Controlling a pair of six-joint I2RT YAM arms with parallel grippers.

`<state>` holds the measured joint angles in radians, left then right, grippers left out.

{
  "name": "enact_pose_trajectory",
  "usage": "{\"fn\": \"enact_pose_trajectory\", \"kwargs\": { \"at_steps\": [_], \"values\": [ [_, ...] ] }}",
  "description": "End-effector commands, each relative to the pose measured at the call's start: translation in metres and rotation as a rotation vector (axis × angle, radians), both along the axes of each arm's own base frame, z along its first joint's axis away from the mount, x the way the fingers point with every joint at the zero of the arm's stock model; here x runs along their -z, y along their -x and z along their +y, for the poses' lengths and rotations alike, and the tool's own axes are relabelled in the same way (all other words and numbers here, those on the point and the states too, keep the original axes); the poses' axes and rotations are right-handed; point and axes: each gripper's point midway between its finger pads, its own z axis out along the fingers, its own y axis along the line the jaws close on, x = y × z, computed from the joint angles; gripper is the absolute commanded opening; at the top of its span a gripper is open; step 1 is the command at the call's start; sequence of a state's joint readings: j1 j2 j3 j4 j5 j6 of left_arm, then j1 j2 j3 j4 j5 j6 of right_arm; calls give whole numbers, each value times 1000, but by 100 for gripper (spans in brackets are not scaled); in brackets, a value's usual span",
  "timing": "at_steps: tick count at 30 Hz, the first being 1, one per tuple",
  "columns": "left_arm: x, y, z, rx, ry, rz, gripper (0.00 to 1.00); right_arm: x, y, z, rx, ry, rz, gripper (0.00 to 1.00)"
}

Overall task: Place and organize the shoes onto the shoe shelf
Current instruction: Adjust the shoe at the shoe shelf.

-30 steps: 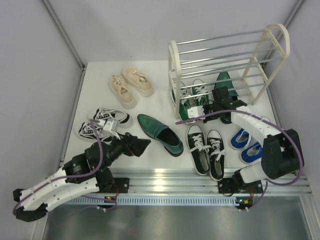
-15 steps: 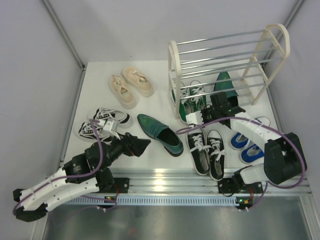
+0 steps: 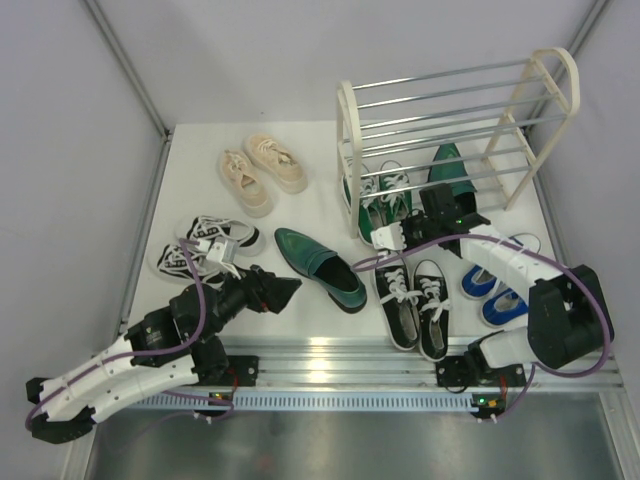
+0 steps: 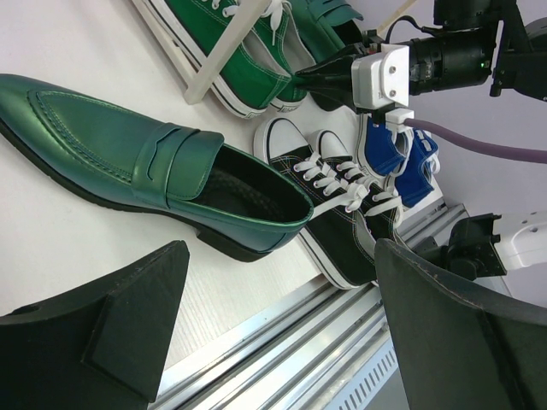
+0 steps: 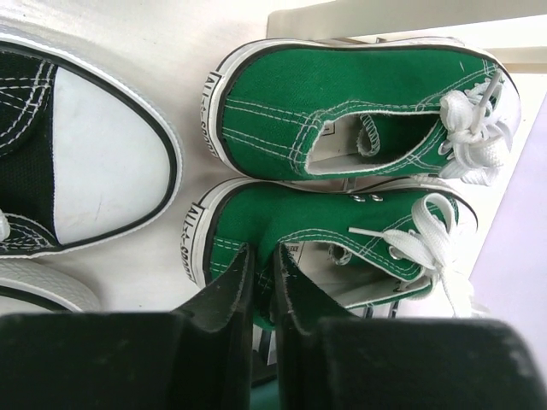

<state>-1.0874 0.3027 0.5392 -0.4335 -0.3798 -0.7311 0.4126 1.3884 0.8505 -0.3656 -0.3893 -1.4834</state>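
The shoe shelf (image 3: pixel 347 130) stands at the back right. Two green sneakers (image 3: pixel 385 195) lie on its lowest tier beside a dark green loafer (image 3: pixel 448 165). My right gripper (image 3: pixel 418 212) is shut on the heel-side collar of the nearer green sneaker (image 5: pixel 342 222); its fingertips (image 5: pixel 241 256) pinch the fabric. The other green sneaker (image 5: pixel 342 94) lies alongside. My left gripper (image 3: pixel 285 288) hangs open at the front left, pointing at the second green loafer (image 3: pixel 320 265), which lies apart on the table. The left wrist view shows that loafer (image 4: pixel 154 162) beyond the wide-open gripper (image 4: pixel 282 282).
Cream sneakers (image 3: pixel 262 170) lie at the back left and striped sneakers (image 3: pixel 205 245) at the left. Black canvas sneakers (image 3: pixel 410 295) lie in front of the shelf, with blue sneakers (image 3: pixel 495 285) to their right. A metal rail (image 3: pixel 330 355) runs along the near edge.
My right wrist has shifted slightly toward the near edge and left, still at the green sneaker. The left arm has not moved.
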Motion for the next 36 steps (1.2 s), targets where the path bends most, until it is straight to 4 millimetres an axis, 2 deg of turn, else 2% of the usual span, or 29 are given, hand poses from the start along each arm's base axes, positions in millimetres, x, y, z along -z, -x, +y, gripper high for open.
{"fn": "enact_pose_trajectory", "kwargs": {
  "at_steps": [1,2,3,6,9,12,13,14,16,18,20,21,22,24,25,27,28,30,31,36],
  "values": [
    [-8,-1,1,-6,24,-16,95,-30,-11,27,-86,-85,-129,16],
    [-8,-1,1,-5,24,-16,95,-30,-10,27,-83,-85,-130,21],
    [-7,-1,1,-5,23,-14,95,-31,-10,26,-76,-85,-133,32],
    [-8,-1,0,-4,26,-12,95,-33,-9,23,-54,-95,-136,41],
    [-8,-1,0,-4,25,-11,95,-44,-8,20,-20,-118,-148,46],
    [-9,0,0,-1,29,-11,95,-61,-7,16,17,-155,-162,52],
    [-10,0,-1,0,29,-11,95,-72,-4,14,23,-171,-181,53],
    [-10,0,-1,2,31,-12,95,-73,1,12,37,-180,-157,54],
    [-11,1,-1,5,35,-12,95,-90,10,7,64,-218,-154,55],
    [-10,1,-1,2,37,-8,95,-90,24,3,82,-231,-91,60],
    [-9,0,-1,-1,35,-6,95,-98,34,-3,136,-280,-59,61],
    [-7,0,-1,-1,33,-2,95,-100,37,-7,176,-300,-33,61],
    [-7,0,-1,-1,32,-1,95,-110,39,-10,221,-342,-29,61],
    [-5,0,-2,-1,34,4,95,-111,41,-27,391,-421,67,61],
    [-5,1,-2,0,36,6,95,-113,41,-43,454,-435,90,61],
    [-2,1,-1,-2,37,10,95,-102,50,-56,438,-405,138,62],
    [-1,0,-1,-6,35,12,95,-82,58,-76,415,-299,159,62],
    [1,1,-2,0,30,12,95,-63,60,-94,394,-200,152,62],
    [2,0,-2,0,27,11,95,-52,60,-112,353,-119,131,62],
    [4,1,-2,4,28,15,95,-46,42,-153,273,-22,104,63]
  ]
}}
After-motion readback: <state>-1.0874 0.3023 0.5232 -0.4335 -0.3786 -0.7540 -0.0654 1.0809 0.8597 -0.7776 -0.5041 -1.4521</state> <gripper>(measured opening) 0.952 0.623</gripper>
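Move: I still pinch the heel-side collar of the right-hand green sneaker; its middle lies about 5 cm ahead and 2 cm left of my right fingers, its mate 6 cm ahead and 9 cm left. The shelved green loafer is some 10 cm ahead, 11 cm right; the nearer-shelf blue sneaker 10 cm back, 20 cm right; the left black sneaker 17 cm back, 3 cm left. From my left hand the held sneaker is roughly 25 cm ahead, 24 cm right, well below. I open my right fingers to a bit over half and let go of the green sneaker's collar, lift almost straight up and then draw back slightly, about 10 cm up. From there I swing some 14 cm to the right, away from the green pair and towards the blue sneakers, sinking about 6 cm again with the hand turned some 25 degrees clockwise. ##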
